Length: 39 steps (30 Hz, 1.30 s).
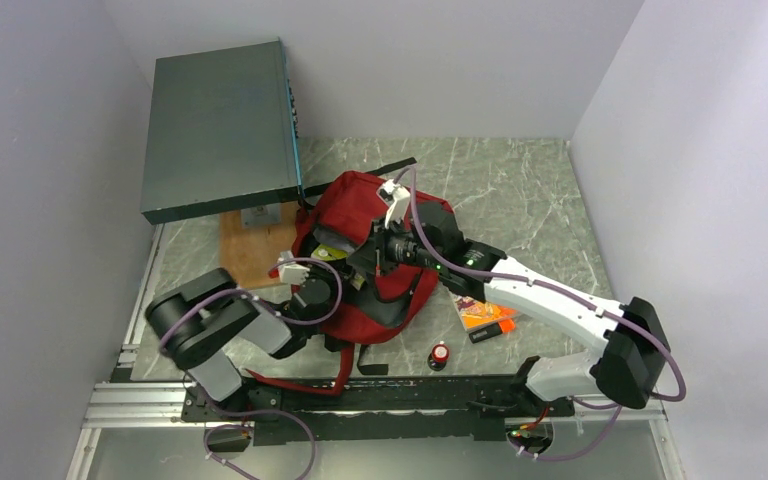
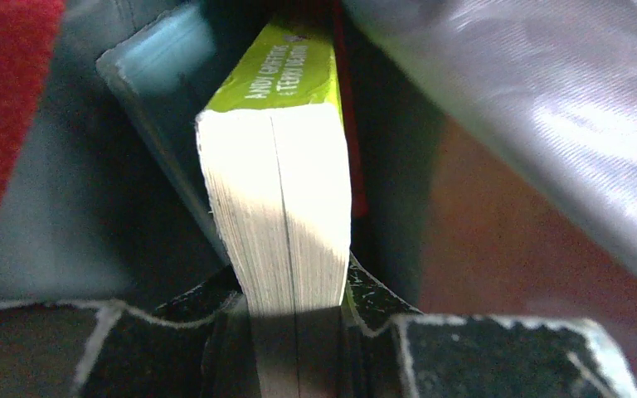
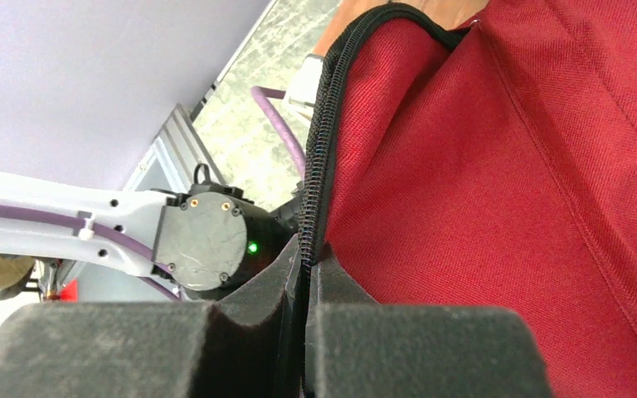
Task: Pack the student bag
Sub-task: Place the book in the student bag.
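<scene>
The student bag (image 1: 385,205), dark red, lies open in the middle of the table. My left gripper (image 2: 294,307) is shut on a thick book (image 2: 278,191) with white page edges and a lime-green cover, holding it edge-on inside the bag's opening beside the grey lining (image 2: 547,91). From above, the left gripper (image 1: 332,272) sits at the bag's mouth with the book (image 1: 328,248) just showing. My right gripper (image 3: 307,278) is shut on the black zip edge (image 3: 322,141) of the bag's red fabric (image 3: 506,166); from above, the right gripper (image 1: 368,260) is over the bag's centre.
A large dark grey case (image 1: 220,125) rests on a wooden block (image 1: 250,250) at the back left. An orange booklet (image 1: 482,314), a black marker-like item (image 1: 492,333) and a small red-and-black round object (image 1: 440,354) lie right of the bag. A dark flat item (image 2: 153,79) stands inside the bag.
</scene>
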Available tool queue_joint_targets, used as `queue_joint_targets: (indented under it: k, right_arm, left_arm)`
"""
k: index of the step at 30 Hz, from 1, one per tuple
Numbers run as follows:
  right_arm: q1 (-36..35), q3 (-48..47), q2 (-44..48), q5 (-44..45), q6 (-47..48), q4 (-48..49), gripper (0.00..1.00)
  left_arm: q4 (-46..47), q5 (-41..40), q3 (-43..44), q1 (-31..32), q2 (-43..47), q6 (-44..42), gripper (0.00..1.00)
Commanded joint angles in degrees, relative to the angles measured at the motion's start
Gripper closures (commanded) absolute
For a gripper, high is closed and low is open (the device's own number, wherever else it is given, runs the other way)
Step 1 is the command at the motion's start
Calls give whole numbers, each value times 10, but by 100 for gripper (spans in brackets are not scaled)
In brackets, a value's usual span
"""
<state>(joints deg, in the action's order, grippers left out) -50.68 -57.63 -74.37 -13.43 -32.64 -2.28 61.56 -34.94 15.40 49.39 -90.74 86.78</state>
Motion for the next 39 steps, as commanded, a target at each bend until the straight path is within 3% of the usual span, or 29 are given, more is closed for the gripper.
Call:
queue_joint_targets:
  k: [1,4,8,14,16,17,20,22,23,24,31,39]
  right_arm:
    - [5,-45,-3,-48,29,34,100]
    - [8,-33,4,-39,28,38,100]
    - [23,-20,5,-50,19,42,100]
    - [48,-37,2,-54,21,31,100]
    - [52,-38,3,-53,20,30,100]
    - [55,-35,4,-55,16,34,100]
    - [62,-27,8,-57,11,36,100]
    - [66,-25,10,-59,10,35,100]
    - [68,-25,12,-61,9,34,100]
    - [70,-24,14,-62,8,34,100]
    - [77,-33,26,-47,11,-1,100]
    - [78,-8,39,-20,2,-1,100]
  left_arm:
    - [165,-77,55,5,-49,20,100]
    - [18,-87,106,1,-33,35,100]
    - [-171,-68,164,-13,-30,131,98]
    - [-284,-25,207,-21,-47,201,89]
    - [-301,-6,212,-29,-45,195,79]
    - [-302,5,213,-32,-43,189,69]
    - [-336,43,223,-34,-26,174,28]
    - [-376,67,235,-34,-15,158,18]
    - [-388,79,239,-34,-11,150,5]
    - [-394,88,242,-35,-8,139,1]
    - [-483,203,262,-50,17,114,0]
    - [-545,244,245,-73,76,52,0]
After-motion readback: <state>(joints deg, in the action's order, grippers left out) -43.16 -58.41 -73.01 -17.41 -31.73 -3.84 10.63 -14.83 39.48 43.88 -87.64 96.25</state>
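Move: The left hand, its fingers already inside the mouth of the student bag, holds the green book. The book's middle is about 5 cm ahead, 3 cm right and 2 cm lower. The bag's middle lies roughly 5 cm ahead, 8 cm right and 3 cm below the hand, and the wooden board some 4 cm ahead, 20 cm left and 10 cm lower. From the right hand, shut on the bag's zip edge, the book lies about 7 cm ahead, 6 cm left and 13 cm below. Still pinching the green book, the left hand pushes it forward about 5 cm and a little right, deeper into the student bag, then opens wide to let go and eases back some 4 cm and slightly right, tipping its fingers down. The right hand keeps its pinch on the zip edge, drawing it forward and right about 3 cm each way. ##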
